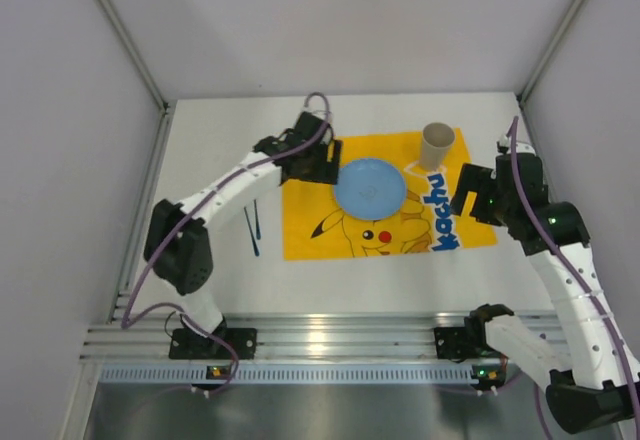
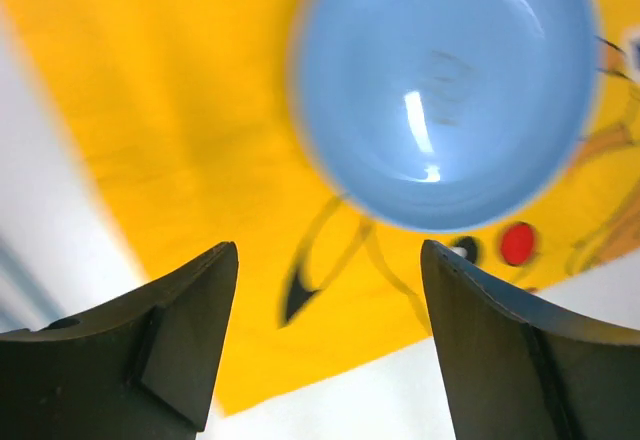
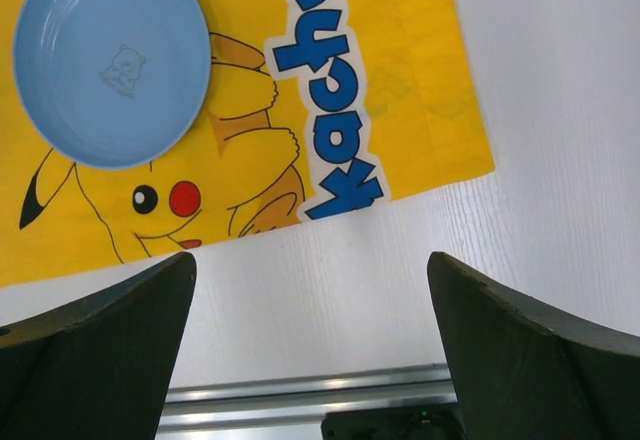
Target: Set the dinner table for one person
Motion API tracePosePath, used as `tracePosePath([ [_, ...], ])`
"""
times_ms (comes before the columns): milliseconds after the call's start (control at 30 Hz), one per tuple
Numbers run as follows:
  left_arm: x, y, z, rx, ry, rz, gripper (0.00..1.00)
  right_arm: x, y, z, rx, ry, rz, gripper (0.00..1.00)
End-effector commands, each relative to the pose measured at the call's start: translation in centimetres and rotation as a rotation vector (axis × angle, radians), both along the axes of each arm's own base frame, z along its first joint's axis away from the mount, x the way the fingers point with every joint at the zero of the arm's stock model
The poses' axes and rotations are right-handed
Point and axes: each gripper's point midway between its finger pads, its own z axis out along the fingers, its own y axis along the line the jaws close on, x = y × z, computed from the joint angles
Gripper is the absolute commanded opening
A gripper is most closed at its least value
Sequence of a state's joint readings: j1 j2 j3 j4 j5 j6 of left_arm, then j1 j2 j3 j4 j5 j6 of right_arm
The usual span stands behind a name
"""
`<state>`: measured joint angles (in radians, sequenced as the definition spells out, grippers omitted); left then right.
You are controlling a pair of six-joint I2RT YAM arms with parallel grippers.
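The dinner table (image 1: 215,145) is a white top with a yellow Pikachu mat (image 1: 315,230) in its middle. A blue plate (image 1: 370,185) lies on the mat, and a tan cup (image 1: 437,145) stands at the mat's far right corner. My left gripper (image 1: 325,165) hovers at the plate's left edge. In its wrist view it (image 2: 328,260) is open and empty, above the mat's edge, with the plate (image 2: 445,90) ahead. My right gripper (image 1: 465,200) hangs over the mat's right side, open and empty (image 3: 311,260), above bare tabletop (image 3: 400,260).
Two thin blue sticks (image 1: 252,225) lie on the table left of the mat. An aluminium rail (image 1: 320,340) runs along the near edge, also in the right wrist view (image 3: 300,400). Grey enclosure walls (image 1: 70,160) stand on both sides and behind.
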<state>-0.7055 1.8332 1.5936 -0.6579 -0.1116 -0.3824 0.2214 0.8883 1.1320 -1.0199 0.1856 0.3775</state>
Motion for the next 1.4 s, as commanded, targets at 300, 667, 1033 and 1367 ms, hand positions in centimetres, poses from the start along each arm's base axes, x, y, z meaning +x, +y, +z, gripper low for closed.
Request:
tracePosePath([
  [300, 0.0, 17.9, -5.4, 0.091, 0.073, 0.250, 0.64, 2.9, 2.9, -0.1, 0.081, -0.024, 0.100, 1.00],
  [667, 1.7, 20.2, -7.4, 0.094, 0.108, 0.293, 0.54, 2.5, 2.7, -0.3, 0.062, -0.006, 0.104, 1.00],
  [1033, 2.7, 21.5, -10.2, 0.078, 0.144, 0.327, 0.51, 2.1, 2.0, 0.0, 0.038, 0.010, 0.083, 1.00],
  [1367, 5.0, 22.0, -13.5, 0.079, 0.176, 0.363, 0.43, 2.4, 1.4, 0.8, -0.004, 0.024, 0.074, 1.00],
])
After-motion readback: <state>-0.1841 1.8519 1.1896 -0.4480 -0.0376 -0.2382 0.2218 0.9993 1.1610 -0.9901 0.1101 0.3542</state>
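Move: Off to the left hand's left, about 22 cm away, lies the spoon, some 2 cm farther out and 14 cm below. The fork lies about 5 cm nearer the base than the spoon and 2 cm to the spoon's left. The plate just set down is some 7 cm ahead of the left hand, 11 cm to its right and 13 cm below. From the right hand the spoon is about 51 cm left, 15 cm ahead and 22 cm down. Sweeping fast to the left, away from the plate, the left hand covers about 22 cm, then slows and sinks, some 13 cm in all, over the upper handle of the spoon, easing forward at the end. The wrist turns about 20 degrees counter-clockwise and tips further down; the fingers close partway but stay open around the handle. The open right hand drifts slightly forward and left. ##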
